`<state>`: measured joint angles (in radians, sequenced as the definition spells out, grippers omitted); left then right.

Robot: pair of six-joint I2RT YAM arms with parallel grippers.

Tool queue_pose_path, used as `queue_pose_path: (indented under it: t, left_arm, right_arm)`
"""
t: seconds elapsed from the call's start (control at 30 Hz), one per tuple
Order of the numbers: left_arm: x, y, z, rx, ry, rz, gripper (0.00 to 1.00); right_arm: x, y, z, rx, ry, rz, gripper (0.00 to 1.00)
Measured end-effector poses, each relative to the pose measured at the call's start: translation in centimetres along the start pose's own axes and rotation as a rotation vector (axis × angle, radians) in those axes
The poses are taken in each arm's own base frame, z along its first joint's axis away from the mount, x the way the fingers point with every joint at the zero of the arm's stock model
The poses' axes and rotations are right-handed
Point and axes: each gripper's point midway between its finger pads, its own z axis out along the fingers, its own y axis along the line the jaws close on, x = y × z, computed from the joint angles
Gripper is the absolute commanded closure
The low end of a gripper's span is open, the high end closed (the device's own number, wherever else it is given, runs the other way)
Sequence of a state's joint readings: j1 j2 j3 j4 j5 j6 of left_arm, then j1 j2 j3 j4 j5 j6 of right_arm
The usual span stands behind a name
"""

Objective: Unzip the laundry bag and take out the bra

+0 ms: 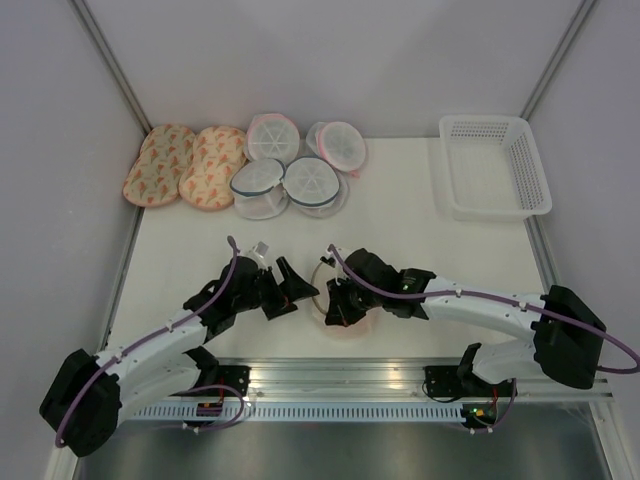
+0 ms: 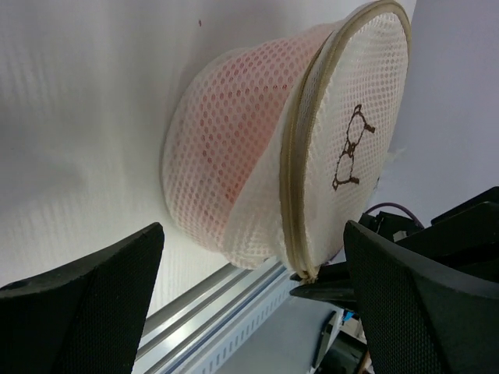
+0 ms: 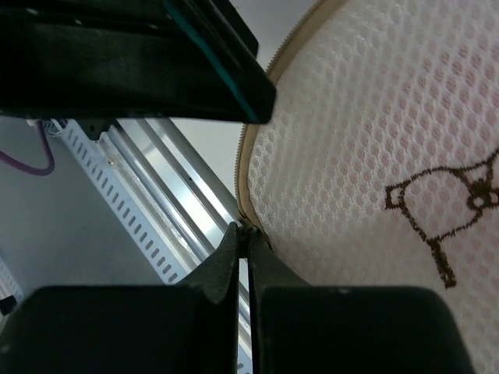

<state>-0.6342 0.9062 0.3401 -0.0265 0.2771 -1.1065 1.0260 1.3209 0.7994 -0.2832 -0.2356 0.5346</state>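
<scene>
The laundry bag (image 1: 350,327) lies near the table's front edge, a round white mesh pouch (image 2: 257,148) with a dark scribble mark (image 3: 437,202) on its face. Pink fabric of the bra (image 2: 222,152) shows through the mesh; it is inside the bag. My right gripper (image 3: 244,234) is shut on the beige zipper end at the bag's rim, and its fingertips (image 2: 327,284) also show in the left wrist view. The zipper (image 2: 292,179) looks closed along the rim. My left gripper (image 2: 253,234) stands wide open just left of the bag (image 1: 297,285), holding nothing.
Several round white mesh pouches (image 1: 290,170) and two oval orange-patterned pouches (image 1: 185,165) lie at the back left. A white plastic basket (image 1: 495,165) stands at the back right. An aluminium rail (image 1: 350,375) runs along the front edge, right below the bag.
</scene>
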Motion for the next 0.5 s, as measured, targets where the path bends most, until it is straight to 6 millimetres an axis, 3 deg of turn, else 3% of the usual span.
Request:
queue_pose_path:
  t: [0.17,0.23,0.27,0.3,0.37,0.4,0.47,0.5]
  left_arm:
    - [0.5,-1.1,1.5,0.047,0.033,-0.036,0.02]
    - [0.5,-1.6,2.0,0.069,0.041,-0.046,0.11]
    - [0.5,-1.9,2.2,0.081,0.042,-0.047,0.19]
    - [0.6,-2.2,2.3,0.092,0.043,-0.045,0.39]
    - [0.6,-2.8,2.6,0.112,0.049,-0.049,0.64]
    - [0.6,-3.1,2.8,0.119,0.051,-0.045,0.84]
    - [0.5,-3.3,3.0,0.128,0.053,-0.043,0.96]
    - [0.5,-3.3,3.0,0.129,0.054,-0.041,0.98]
  right_arm:
    - [0.6,0.6,1.7,-0.043,0.039,-0.001,1.0]
    - [1.0,0.7,2.0,-0.051,0.053,-0.003,1.0]
    - [1.1,0.8,2.0,-0.053,0.055,-0.005,1.0]
    - [1.1,0.9,2.0,-0.056,0.055,-0.006,1.0]
    - [1.0,1.1,2.0,-0.061,0.051,-0.007,1.0]
    - [1.0,1.1,2.0,-0.06,0.05,-0.007,1.0]
    - [0.9,1.1,2.0,-0.058,0.048,-0.008,1.0]
    - [0.9,1.1,1.9,-0.056,0.045,-0.008,1.0]
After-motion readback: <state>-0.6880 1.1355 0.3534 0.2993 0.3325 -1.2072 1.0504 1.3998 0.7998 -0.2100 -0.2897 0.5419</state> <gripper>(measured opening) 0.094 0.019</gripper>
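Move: Just beyond the open left fingers, about 6 cm to that hand's right and 2 cm ahead, at nearly its height, is the laundry bag's zipper edge. The zipper end already held by the right fingers is roughly 7 cm right and 4 cm back from the left hand; the bag body's middle is about 7 cm right, level ahead and some 4 cm lower. From the right hand, that zipper edge lies about 6 cm ahead, 0 sideways. Reaching some 4 cm to the right and slightly forward, the left hand brings its wide-open fingers around the laundry bag's zipper edge just ahead of the right hand's grip, rolling about 10 degrees, then shuts them to pinch it. The right fingers keep their closed hold on the zipper end and carry it about 2 cm left, slightly down and back, towards the left hand. ##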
